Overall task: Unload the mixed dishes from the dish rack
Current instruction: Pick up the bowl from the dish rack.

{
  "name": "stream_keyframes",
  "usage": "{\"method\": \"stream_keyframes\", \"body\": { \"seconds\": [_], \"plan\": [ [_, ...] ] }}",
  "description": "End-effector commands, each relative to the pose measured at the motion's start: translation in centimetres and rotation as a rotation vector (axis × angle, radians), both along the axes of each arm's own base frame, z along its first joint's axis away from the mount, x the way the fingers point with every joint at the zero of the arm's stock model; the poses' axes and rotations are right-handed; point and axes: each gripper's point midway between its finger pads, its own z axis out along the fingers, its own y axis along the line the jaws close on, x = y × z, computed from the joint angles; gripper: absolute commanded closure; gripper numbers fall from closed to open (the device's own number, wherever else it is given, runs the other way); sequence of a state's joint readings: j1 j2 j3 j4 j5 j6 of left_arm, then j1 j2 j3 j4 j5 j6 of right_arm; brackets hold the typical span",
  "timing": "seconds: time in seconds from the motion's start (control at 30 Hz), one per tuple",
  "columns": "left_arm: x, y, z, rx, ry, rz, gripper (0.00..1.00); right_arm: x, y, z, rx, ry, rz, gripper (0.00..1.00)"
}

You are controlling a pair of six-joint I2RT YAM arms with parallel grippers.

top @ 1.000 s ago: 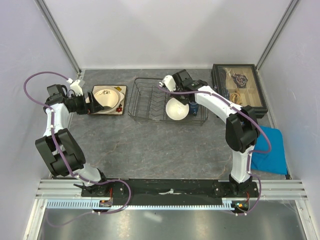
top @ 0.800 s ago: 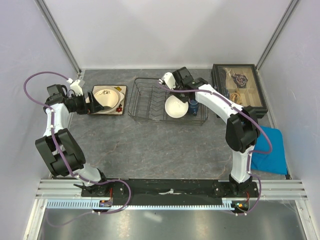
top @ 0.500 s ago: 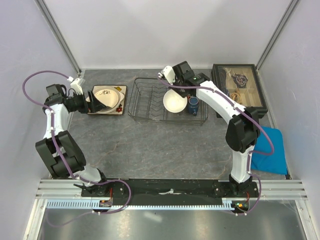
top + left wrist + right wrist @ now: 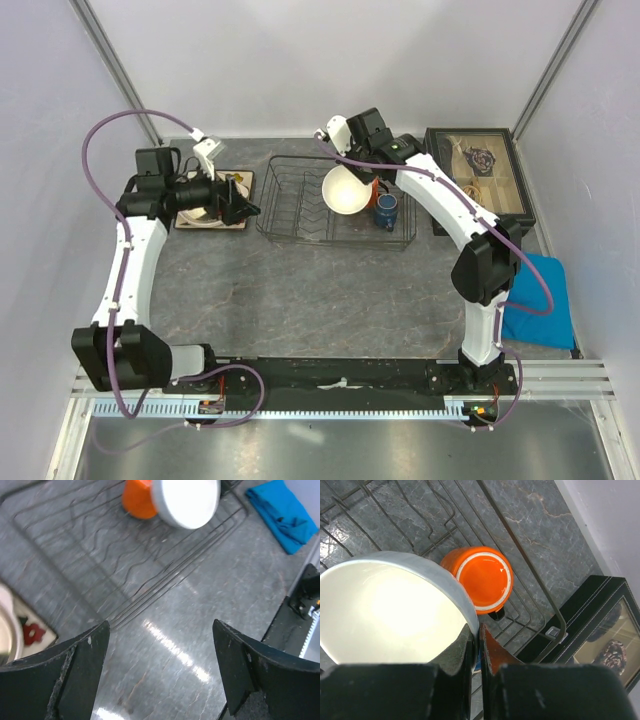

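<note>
The dark wire dish rack [image 4: 300,210] stands mid-table. My right gripper [image 4: 364,178] is shut on the rim of the white bowl [image 4: 343,192] and holds it tilted above the rack. In the right wrist view, the gripper [image 4: 479,630] pinches the white bowl's [image 4: 390,615] rim with one finger inside and one outside. The orange cup [image 4: 485,577] lies in the rack below it. A dark blue mug [image 4: 387,212] stands in the rack's right end. My left gripper [image 4: 245,208] hangs open and empty between the square flowered plate [image 4: 241,182] and the rack. The left wrist view shows the left gripper [image 4: 160,650] above bare table, near the rack [image 4: 100,555].
A black glass-lidded box [image 4: 475,180] of trinkets stands right of the rack. A blue cloth [image 4: 540,300] lies at the right edge. White walls close in the back and sides. The grey table [image 4: 320,290] stretches toward the arm bases.
The right gripper has lifted the white bowl out of the rack, uncovering the orange cup. The left arm has swung from beside the plate toward the rack.
</note>
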State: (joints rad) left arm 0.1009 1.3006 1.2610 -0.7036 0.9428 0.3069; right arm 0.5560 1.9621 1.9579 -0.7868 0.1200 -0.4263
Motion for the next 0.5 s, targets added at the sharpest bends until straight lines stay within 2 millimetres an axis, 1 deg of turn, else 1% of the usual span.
{"method": "stream_keyframes", "body": {
  "seconds": [0.0,0.03,0.07,0.13,0.17,0.2,0.23,0.27,0.33,0.4,0.43,0.47],
  "plan": [
    [0.5,-2.3,3.1,-0.012,-0.040,0.013,0.10,-0.7,1.6,4.8,0.108,-0.075,0.010,1.00],
    [0.9,-3.0,3.4,0.002,-0.057,0.016,0.10,-0.9,1.8,4.9,0.109,-0.074,0.015,1.00],
    [0.9,-4.2,3.3,-0.001,-0.043,0.006,0.10,-1.4,2.4,5.1,0.114,-0.074,0.026,1.00],
    [1.5,-4.8,3.1,0.019,-0.047,0.036,0.11,-1.8,2.9,5.2,0.120,-0.073,0.030,1.00],
    [1.6,-5.5,3.1,0.018,-0.047,0.036,0.11,-2.2,3.5,5.4,0.125,-0.073,0.041,1.00],
    [1.8,-5.8,2.9,0.026,-0.047,0.039,0.11,-2.5,3.7,5.6,0.130,-0.075,0.040,1.00],
    [2.4,-5.5,2.9,0.049,-0.058,0.072,0.11,-2.6,3.8,5.6,0.129,-0.077,0.036,1.00],
    [2.6,-5.9,2.8,0.057,-0.069,0.073,0.11,-3.0,4.4,5.7,0.132,-0.076,0.046,1.00],
    [3.2,-5.8,2.7,0.078,-0.086,0.107,0.11,-3.4,5.0,5.9,0.148,-0.073,0.046,1.00],
    [3.5,-6.4,3.0,0.079,-0.108,0.113,0.11,-3.8,5.7,6.2,0.159,-0.076,0.048,1.00],
    [3.9,-6.3,2.7,0.094,-0.104,0.138,0.11,-4.0,5.9,6.5,0.172,-0.078,0.043,1.00],
    [3.9,-6.7,2.6,0.090,-0.099,0.141,0.11,-4.1,6.2,6.7,0.182,-0.078,0.041,1.00]
  ]
}}
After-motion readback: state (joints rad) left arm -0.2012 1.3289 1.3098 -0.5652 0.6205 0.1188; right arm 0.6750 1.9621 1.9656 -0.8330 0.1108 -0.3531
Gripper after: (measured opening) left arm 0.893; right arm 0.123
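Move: The bowl, already up out of the dish rack with its right rim in the right fingers, lies some 22 cm to the left gripper's right, 8 cm ahead and 6 cm lower. From the right hand, the left gripper is roughly 27 cm left, 11 cm back and 4 cm higher; the orange mug is about 7 cm ahead, 1 cm right and 14 cm below, the blue mug level, 6 cm right and 15 cm below. Carry the bowl leftward about 5 cm and back some 4 cm towards the left gripper, holding its height and keeping the rim pinched. Meanwhile bring the left gripper about 6.5 cm right towards the bowl, fingers still wide open, rising slightly and then settling, with a small push forward at the end; don't touch the bowl with it yet. ##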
